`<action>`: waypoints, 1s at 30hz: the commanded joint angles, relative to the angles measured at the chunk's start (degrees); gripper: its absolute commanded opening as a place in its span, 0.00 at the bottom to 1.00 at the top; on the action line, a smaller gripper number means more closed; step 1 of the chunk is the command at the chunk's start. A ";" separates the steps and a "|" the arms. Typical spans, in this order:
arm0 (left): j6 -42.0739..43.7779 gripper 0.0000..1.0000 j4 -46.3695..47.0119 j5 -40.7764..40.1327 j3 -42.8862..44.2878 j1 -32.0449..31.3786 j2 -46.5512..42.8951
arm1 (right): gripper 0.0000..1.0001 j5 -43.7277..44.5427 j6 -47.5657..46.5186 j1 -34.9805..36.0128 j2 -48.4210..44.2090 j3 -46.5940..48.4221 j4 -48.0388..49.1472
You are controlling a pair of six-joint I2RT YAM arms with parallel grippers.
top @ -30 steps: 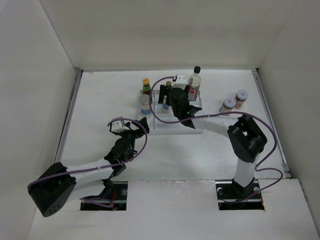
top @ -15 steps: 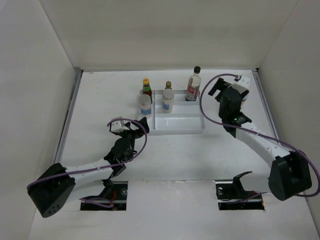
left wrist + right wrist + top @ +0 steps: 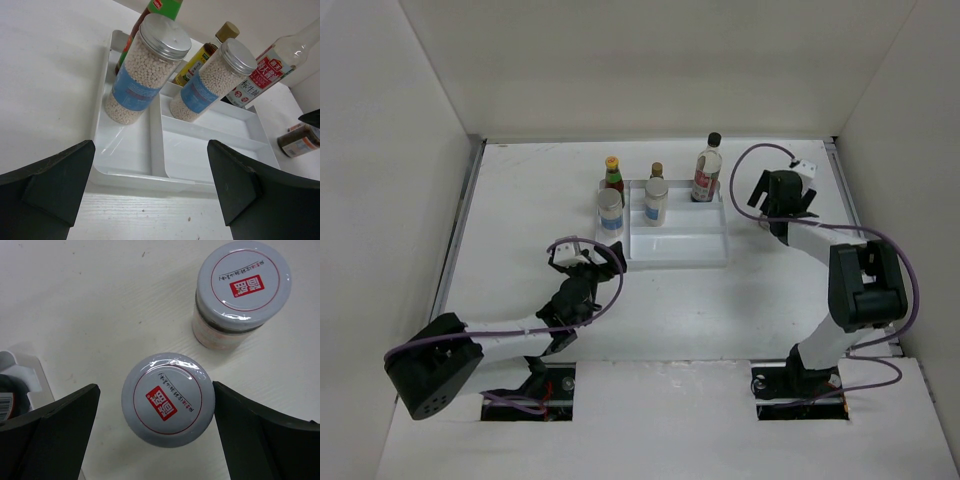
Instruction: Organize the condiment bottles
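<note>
In the top view a white divided tray (image 3: 685,242) holds two white shakers (image 3: 610,212) (image 3: 656,202), with the yellow-capped red sauce bottle (image 3: 612,174), tiny brown bottle (image 3: 657,169) and tall clear black-capped bottle (image 3: 708,168) along its far edge. My right gripper (image 3: 782,196) hangs over the two short jars and hides them there. In the right wrist view it (image 3: 156,390) is open, its jaws either side of the near jar (image 3: 168,399); the other jar (image 3: 243,290) stands beyond. My left gripper (image 3: 582,265) (image 3: 151,145) is open and empty before the tray (image 3: 200,150).
The jar lids are pale grey with a red mark. White walls enclose the table on the left, right and far sides. The tray's near right compartment holds nothing. A short jar (image 3: 297,142) shows right of the tray in the left wrist view.
My right arm swung from the tray's far side, near the tall bottle, to the right and came down over the two short jars. My left gripper shifted slightly nearer and rightwards.
</note>
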 commanded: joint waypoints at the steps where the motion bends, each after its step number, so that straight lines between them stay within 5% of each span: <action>1: -0.59 0.98 3.61 -0.09 2.02 -0.60 -0.52 | 0.96 -1.47 0.72 -0.57 2.24 3.32 1.68; 10: -0.68 0.98 3.61 -0.09 2.02 -0.42 -0.09 | 0.55 6.09 1.77 2.05 -2.66 -2.47 6.51; 19: -0.51 0.98 3.61 -0.27 1.84 -0.77 -1.40 | 0.53 8.82 0.63 17.96 -13.75 -5.38 9.06; 30: -0.50 0.98 3.61 -0.35 1.93 -0.24 -0.52 | 0.55 4.42 0.19 23.60 -2.60 4.19 15.48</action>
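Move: Just ahead of and below the right hand's open fingers is the grey-lidded jar, its middle about 1 cm ahead and 3 cm lower. The second jar stands some 5 cm ahead and 6 cm to the right of that hand, while the glass bottle stands about 6 cm ahead and 17 cm to its left. The white tray's middle is roughly level and 27 cm left. From the left hand the first jar lies about 44 cm right and 8 cm ahead. Sinking about 1.5 cm, the right hand closes its wide-open fingers around the grey-lidded jar just beneath the lid, then draws back a few centimetres as it lifts and sweeps the jar some 17 cm left to above the tray. The wrist turns about 20 degrees counter-clockwise and tips up slightly; after rising roughly 7 cm, the hand eases a little forward and down, with its hold kept. ##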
